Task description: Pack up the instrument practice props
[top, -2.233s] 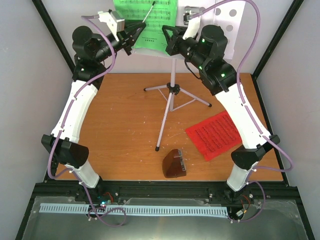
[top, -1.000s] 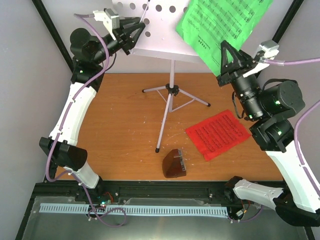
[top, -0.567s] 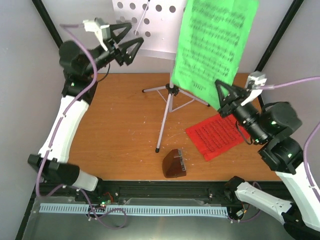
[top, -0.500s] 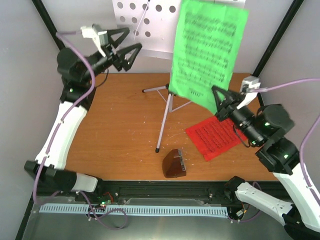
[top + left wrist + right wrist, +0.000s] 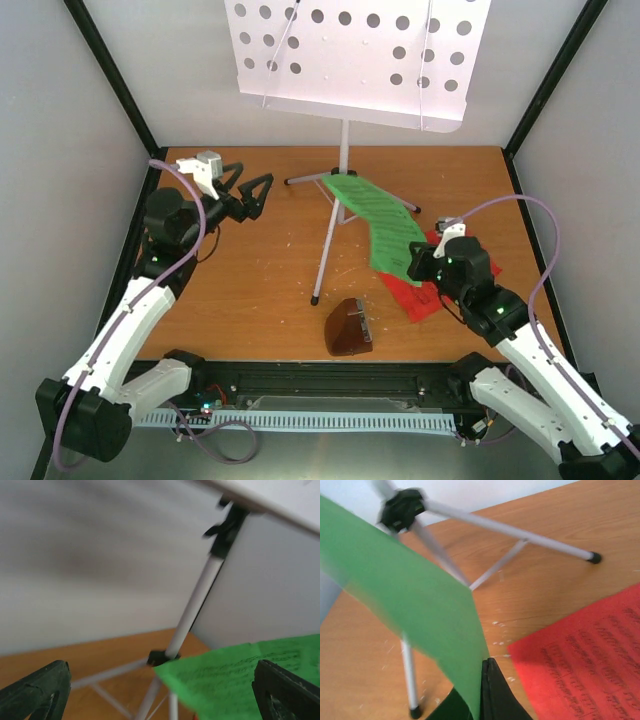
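The white tripod music stand [image 5: 340,200] stands at the back middle, and its perforated plate [image 5: 350,60] is bare. My right gripper [image 5: 413,262] is well above the table, shut on one edge of the green music sheet [image 5: 378,222]. That sheet slopes up toward the stand's hub. In the right wrist view the green sheet [image 5: 410,610] is pinched between the closed fingers of the gripper [image 5: 486,666]. The red sheet [image 5: 585,665] lies flat beside them. My left gripper [image 5: 252,190] hangs wide open and empty at the left, facing the stand pole [image 5: 197,600]. The brown metronome [image 5: 348,328] sits near the front.
The stand's tripod legs [image 5: 305,178] spread over the back middle of the wooden table [image 5: 250,290]. One long leg ends in a foot [image 5: 314,298] near the metronome. Grey walls and black frame posts [image 5: 545,80] close in the sides.
My right arm swung the green sheet down from high beside the plate to a lower spot above the red sheet. My left gripper opened, left the plate's edge and came down to the left.
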Controlling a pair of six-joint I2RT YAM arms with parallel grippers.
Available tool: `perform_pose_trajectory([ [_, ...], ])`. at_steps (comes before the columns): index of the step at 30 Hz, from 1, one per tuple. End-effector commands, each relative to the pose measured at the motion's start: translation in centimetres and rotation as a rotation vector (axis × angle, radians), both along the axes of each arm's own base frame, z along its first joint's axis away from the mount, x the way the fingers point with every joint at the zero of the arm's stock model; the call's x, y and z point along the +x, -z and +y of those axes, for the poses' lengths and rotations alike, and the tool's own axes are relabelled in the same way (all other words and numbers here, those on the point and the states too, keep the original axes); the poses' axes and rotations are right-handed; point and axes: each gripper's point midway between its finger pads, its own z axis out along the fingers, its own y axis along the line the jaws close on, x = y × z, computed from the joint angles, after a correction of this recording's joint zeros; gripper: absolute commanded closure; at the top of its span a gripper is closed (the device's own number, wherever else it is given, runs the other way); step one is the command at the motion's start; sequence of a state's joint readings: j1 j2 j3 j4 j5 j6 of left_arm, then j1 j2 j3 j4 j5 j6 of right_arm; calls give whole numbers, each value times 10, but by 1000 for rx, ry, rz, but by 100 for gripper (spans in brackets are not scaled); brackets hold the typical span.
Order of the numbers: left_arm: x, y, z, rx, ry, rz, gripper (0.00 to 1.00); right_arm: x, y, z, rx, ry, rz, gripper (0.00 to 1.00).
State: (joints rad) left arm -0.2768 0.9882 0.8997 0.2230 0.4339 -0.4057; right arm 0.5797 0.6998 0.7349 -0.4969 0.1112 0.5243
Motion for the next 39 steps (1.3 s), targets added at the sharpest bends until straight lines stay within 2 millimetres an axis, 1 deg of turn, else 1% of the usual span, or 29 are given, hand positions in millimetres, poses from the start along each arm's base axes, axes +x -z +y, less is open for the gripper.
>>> perform_pose_trajectory([
  [1,0,43,17,63,-107,138,0,21,7,-32,68,130,8,97],
  [3,-2,59,21,90,-122,177,0,29,21,-42,110,155,58,97],
  [5,-2,66,24,119,-137,200,1,35,33,-56,140,200,88,97],
  [7,-2,68,28,149,-151,210,1,39,43,-73,166,262,115,97],
  [10,0,63,39,184,-184,200,1,39,54,-94,235,353,141,97],
  [13,4,66,52,214,-229,196,1,33,72,-107,333,441,186,97],
  [16,12,77,61,242,-280,212,0,26,89,-111,409,503,234,97],
  [21,17,98,64,285,-296,241,1,13,118,-117,496,610,301,97],
  [24,17,100,67,298,-313,248,1,4,139,-115,578,664,359,97],
  [28,15,97,70,300,-326,235,1,2,151,-114,601,672,371,97],
  [32,15,100,68,302,-318,240,0,4,150,-116,558,673,383,97],
  [33,15,99,68,300,-315,238,1,4,149,-118,550,680,382,96],
  [34,15,97,68,299,-312,236,1,4,146,-120,541,686,374,91],
  [35,15,95,68,296,-312,230,1,5,140,-122,529,688,354,79],
  [37,13,91,73,287,-325,223,1,6,127,-130,495,709,311,44],
  [38,11,87,75,276,-333,204,1,5,120,-135,472,727,287,31],
  [39,9,84,77,266,-339,191,1,4,111,-141,450,744,256,23],
])
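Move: The right hand already holds the green sheet shut in its fingers. The red sheet it goes to lies about 7 cm to its right, level ahead, some 22 cm below. On the table, the metronome is 11 cm back and 10 left; the music stand's right foot is 14 ahead and 4 right. From the left hand, open and empty, the red sheet lies some 29 cm right, 7 back, 38 below. Right swings 11 cm right, sinks 16, lays green sheet over red, opens; left sinks 10 cm, open. ##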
